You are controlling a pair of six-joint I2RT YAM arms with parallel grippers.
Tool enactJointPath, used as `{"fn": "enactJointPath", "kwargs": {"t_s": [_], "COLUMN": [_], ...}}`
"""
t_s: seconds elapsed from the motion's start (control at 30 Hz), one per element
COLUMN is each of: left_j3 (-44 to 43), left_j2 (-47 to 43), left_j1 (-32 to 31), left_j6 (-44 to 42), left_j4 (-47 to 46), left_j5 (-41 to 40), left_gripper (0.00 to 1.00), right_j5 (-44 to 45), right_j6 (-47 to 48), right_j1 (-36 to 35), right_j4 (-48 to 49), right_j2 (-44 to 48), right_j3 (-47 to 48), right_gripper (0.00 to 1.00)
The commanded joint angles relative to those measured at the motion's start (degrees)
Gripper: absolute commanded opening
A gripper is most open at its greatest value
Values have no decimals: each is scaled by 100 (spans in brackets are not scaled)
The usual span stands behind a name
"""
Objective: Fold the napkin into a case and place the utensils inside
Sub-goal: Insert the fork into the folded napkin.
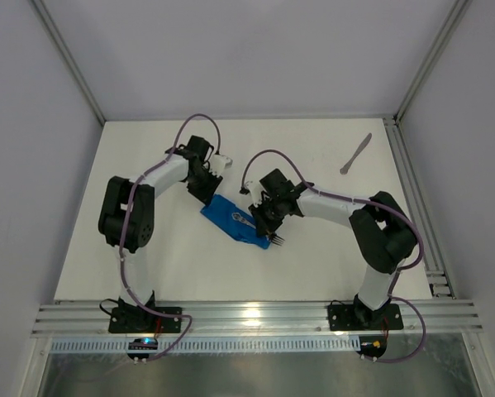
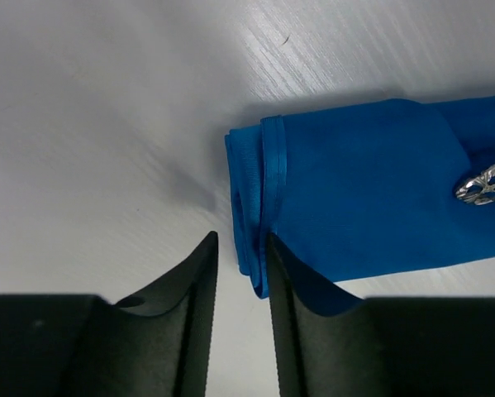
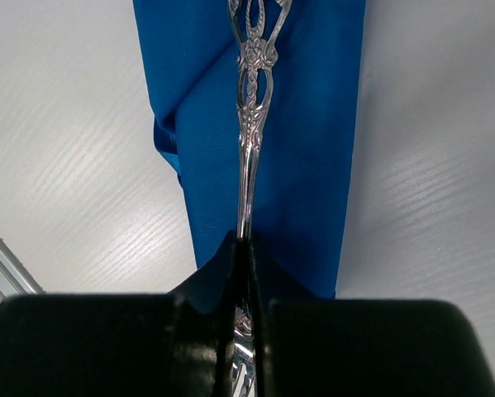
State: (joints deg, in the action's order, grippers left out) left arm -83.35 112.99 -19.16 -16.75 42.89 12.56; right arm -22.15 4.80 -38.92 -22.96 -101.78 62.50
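The napkin [image 1: 228, 217] lies mid-table, folded into a narrow blue case [image 3: 313, 165]. My right gripper [image 3: 244, 240] is shut on the fork [image 3: 251, 107] at its neck. The ornate handle reaches out over the top of the cloth, and its tip [image 2: 484, 184] shows in the left wrist view. The tines [image 1: 276, 241] stick out past the case's near end. My left gripper [image 2: 241, 240] is at the case's far-left end [image 2: 255, 190], jaws apart, with the hemmed corner just between the tips against the right finger. The knife [image 1: 355, 155] lies alone at the far right.
An aluminium rail [image 1: 412, 182] runs along the table's right edge, and another [image 1: 255, 314] along the front by the arm bases. White walls enclose the back and sides.
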Motion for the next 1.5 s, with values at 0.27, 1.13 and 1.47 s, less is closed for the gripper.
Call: {"fn": "enactJointPath", "kwargs": {"t_s": [0.27, 1.13, 1.47], "left_j3": [196, 671, 662], "left_j2": [13, -515, -515], "left_j1": [-35, -150, -150], "left_j6": [-179, -478, -487], "left_j4": [-431, -730, -844], "left_j5": [-359, 72, 45], "left_gripper": [6, 5, 6], "right_j5": [27, -104, -254], "right_j6": [-49, -269, -40], "right_j1": [24, 33, -46], "right_j4": [-560, -490, -367], "right_j2": [333, -1081, -1344], "right_j3": [114, 1695, 1976], "right_gripper": [4, 4, 4]}}
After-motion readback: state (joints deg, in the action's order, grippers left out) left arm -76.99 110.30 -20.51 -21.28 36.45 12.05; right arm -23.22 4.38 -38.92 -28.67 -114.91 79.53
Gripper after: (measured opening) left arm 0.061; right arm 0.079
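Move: The right gripper holds the fork with its handle pointing forward-left; the napkin pocket's mouth lies about 6 cm ahead, 8 cm left and 1 cm below. The handle's end is still on top of the fold, roughly 7 cm ahead and 9 cm left of that hand. From the left gripper the napkin's left hem is about 1 cm ahead, 1 cm right and 2 cm below; the mouth is some 4 cm back and 9 cm right. Lower the left gripper about 1 cm, shut it on the napkin's left hem and keep that hold, nearly still. With the right, keep the fork gripped and first draw it slightly back and right, then push it forward-left some 7 cm along the napkin, handle first, into the pocket's mouth under the diagonal fold. ##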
